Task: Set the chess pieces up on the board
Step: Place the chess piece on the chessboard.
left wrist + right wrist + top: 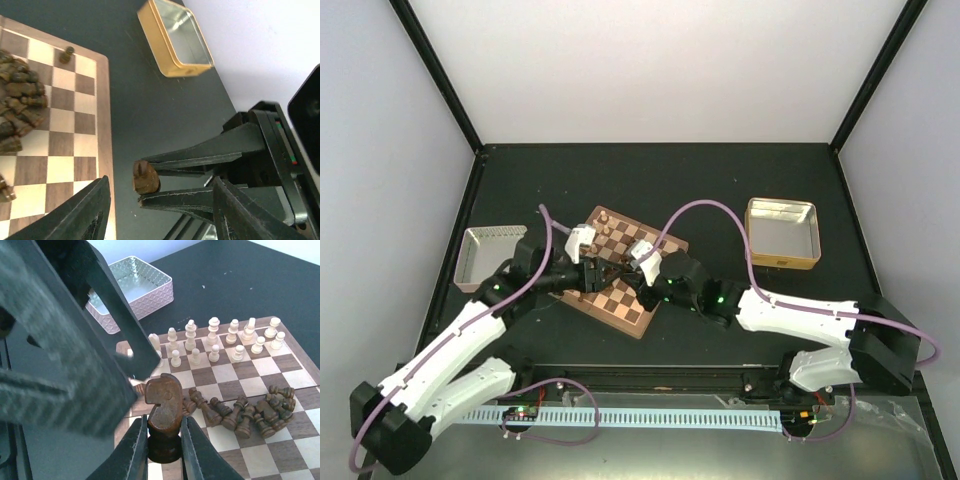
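The board [620,305] lies at an angle in the middle of the table. Cream chess pieces [215,342] stand in two rows along its left edge. A heap of dark pieces [245,412] lies toppled on the middle squares. My right gripper [163,419] is shut on a dark knight [164,400], held upright over the board's near edge. In the left wrist view the same knight [145,177] sits between the right gripper's fingertips, with my left gripper [161,181] open on either side of it and not touching. One dark piece [66,54] stands alone near a corner.
A pale patterned tin [485,255] stands left of the board, and it shows behind the cream rows too [135,282]. An open gold tin [780,232] sits to the right. Both grippers [610,274] crowd together over the board's near-left part.
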Available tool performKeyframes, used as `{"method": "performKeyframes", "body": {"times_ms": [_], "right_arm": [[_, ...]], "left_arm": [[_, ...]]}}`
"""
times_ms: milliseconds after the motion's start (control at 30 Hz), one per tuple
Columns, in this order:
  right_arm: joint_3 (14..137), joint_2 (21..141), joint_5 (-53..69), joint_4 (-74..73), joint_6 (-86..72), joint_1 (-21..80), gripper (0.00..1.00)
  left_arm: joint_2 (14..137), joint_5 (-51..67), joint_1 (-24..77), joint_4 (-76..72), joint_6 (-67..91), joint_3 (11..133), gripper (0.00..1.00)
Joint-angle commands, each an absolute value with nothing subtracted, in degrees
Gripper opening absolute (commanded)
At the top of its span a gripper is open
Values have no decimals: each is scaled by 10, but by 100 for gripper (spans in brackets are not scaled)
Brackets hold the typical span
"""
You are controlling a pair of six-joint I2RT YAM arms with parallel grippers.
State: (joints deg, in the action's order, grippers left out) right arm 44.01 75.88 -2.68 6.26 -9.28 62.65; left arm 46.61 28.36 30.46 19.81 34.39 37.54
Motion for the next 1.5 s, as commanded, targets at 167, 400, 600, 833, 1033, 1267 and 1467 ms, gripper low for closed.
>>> {"method": "performKeyframes", "body": {"times_ms": [167,400,600,833,1033,1267,1467], "right_arm": [[432,741,-47,104,-91,629,10],[425,736,-50,105,-89,629,10],[420,730,-54,107,-91,629,11],[431,717,-151,36,-131,629,52],[425,676,-255,-12,-210,613,59],[404,614,-317,-129,-411,487,60],[359,568,-241,-133,-473,391,60]], "left_arm": [[539,360,303,197,319,420,40],[542,345,303,162,321,414,16],[549,336,303,154,315,408,8],[551,246,305,173,296,419,6],[593,165,328,179,289,452,6],[694,48,401,157,306,509,7],[841,-53,485,130,347,583,7]]}}
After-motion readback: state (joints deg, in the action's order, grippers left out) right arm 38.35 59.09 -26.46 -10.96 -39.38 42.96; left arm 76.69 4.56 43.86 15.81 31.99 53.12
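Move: The dark knight, held by the right gripper, stands between the left hand's open fingers, about 2 cm to the left hand's right and 1 cm below. From the right hand it lies about 1 cm ahead and 1 cm left. On the board, a lone dark piece sits some 12 cm ahead of the left hand, 10 cm right and 18 below; the dark pile is about 6 cm ahead, 1 cm left, equally low. The left fingers close on the dark knight after easing about 1.5 cm right onto it, while the right hand holds it nearly still; then the right fingers open and let go. The left carries the knight forward, right and down, about 7 cm forward, towards the lone dark piece, fingers tipping some 20 degrees steeper, as the right hand withdraws about 20 cm right and 9 forward, swinging clockwise. ##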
